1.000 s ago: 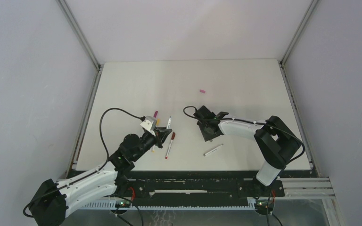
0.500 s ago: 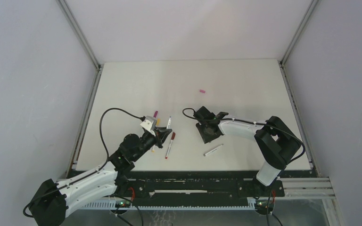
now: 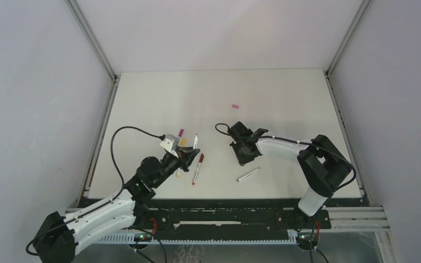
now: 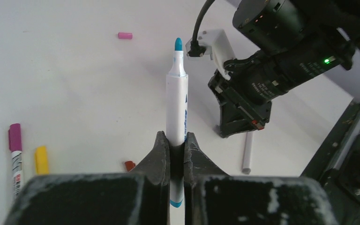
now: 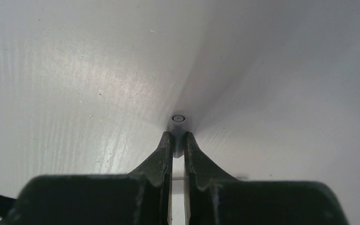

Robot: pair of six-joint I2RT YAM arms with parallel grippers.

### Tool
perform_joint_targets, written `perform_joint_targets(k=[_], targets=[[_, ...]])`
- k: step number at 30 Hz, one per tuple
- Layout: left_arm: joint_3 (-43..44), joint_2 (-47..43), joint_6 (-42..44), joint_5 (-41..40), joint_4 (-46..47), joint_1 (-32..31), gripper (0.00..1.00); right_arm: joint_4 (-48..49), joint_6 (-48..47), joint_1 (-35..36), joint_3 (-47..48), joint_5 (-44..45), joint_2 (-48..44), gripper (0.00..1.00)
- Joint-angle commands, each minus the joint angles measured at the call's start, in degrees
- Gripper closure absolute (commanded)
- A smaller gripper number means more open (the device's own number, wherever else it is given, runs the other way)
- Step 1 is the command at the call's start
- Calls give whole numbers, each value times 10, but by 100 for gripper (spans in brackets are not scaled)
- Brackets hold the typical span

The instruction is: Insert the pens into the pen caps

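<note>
My left gripper [image 4: 177,138] [image 3: 188,155] is shut on a white pen [image 4: 176,93] with a blue tip that points up. My right gripper [image 5: 178,137] [image 3: 246,155] points down at the table, its jaws shut on a small pale pen cap [image 5: 178,120] that stands upright with its round end showing. A pink pen cap [image 3: 234,106] [image 4: 125,35] lies far back. A red-capped pen [image 3: 197,168], a white pen [image 3: 248,175] [image 4: 247,152] and a magenta-capped pen [image 4: 15,150] lie on the table.
A yellow cap [image 4: 41,159] and a small dark red cap [image 4: 130,165] lie near my left gripper. The white table [image 3: 285,98] is fenced by grey walls with metal rails at left and right. A black rail [image 3: 225,211] runs along the near edge.
My right gripper has closed its jaws on the small cap and shifted slightly right. My left arm has drawn back a little with the pen still held.
</note>
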Motion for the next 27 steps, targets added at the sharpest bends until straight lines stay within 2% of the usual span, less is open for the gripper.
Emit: perform_joint_targets(k=[1,7,13,16,21,27], targets=[[9,-23,-76,6,40,1,100,13,18,-17,22,-46,-55,100],[8,-37,-193,23,71,-2,100,91,76,-35,33,-150,-176,100],[37,-12,-221,41,64,-39,100,262,162,-23,12,-205,-260,100],[57,13,-237,50,64,-56,100,323,184,-8,0,-206,-281,100],[84,46,-229,61,53,-73,100,372,196,15,-10,-203,-295,100],[92,47,-227,58,45,-81,100,369,195,24,-10,-208,-292,100]])
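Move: The right gripper is already shut on the grey cap, down at the table; the teal-tipped pen it must meet stands in the left gripper, about 17 cm left of it, 1 cm back and 17 cm up. A loose white pen lies some 4 cm back and 3 cm right of the right gripper. From the left gripper the grey cap is roughly 17 cm right, 1 cm ahead and 15 cm down; a brown-capped pen lies 16 cm beneath it, about 2 cm left and 1 cm back. Lift the right gripper with the grey cap steeply off the table, about 27 cm up and 12 cm left, swinging its fingers from pointing down to nearly level, aimed left and somewhat forward, to bring the cap over the pen. Meanwhile carry the left gripper's pen right, back and up, rolling its left side down and tipping the fingers downward. Keep both grips shut. ##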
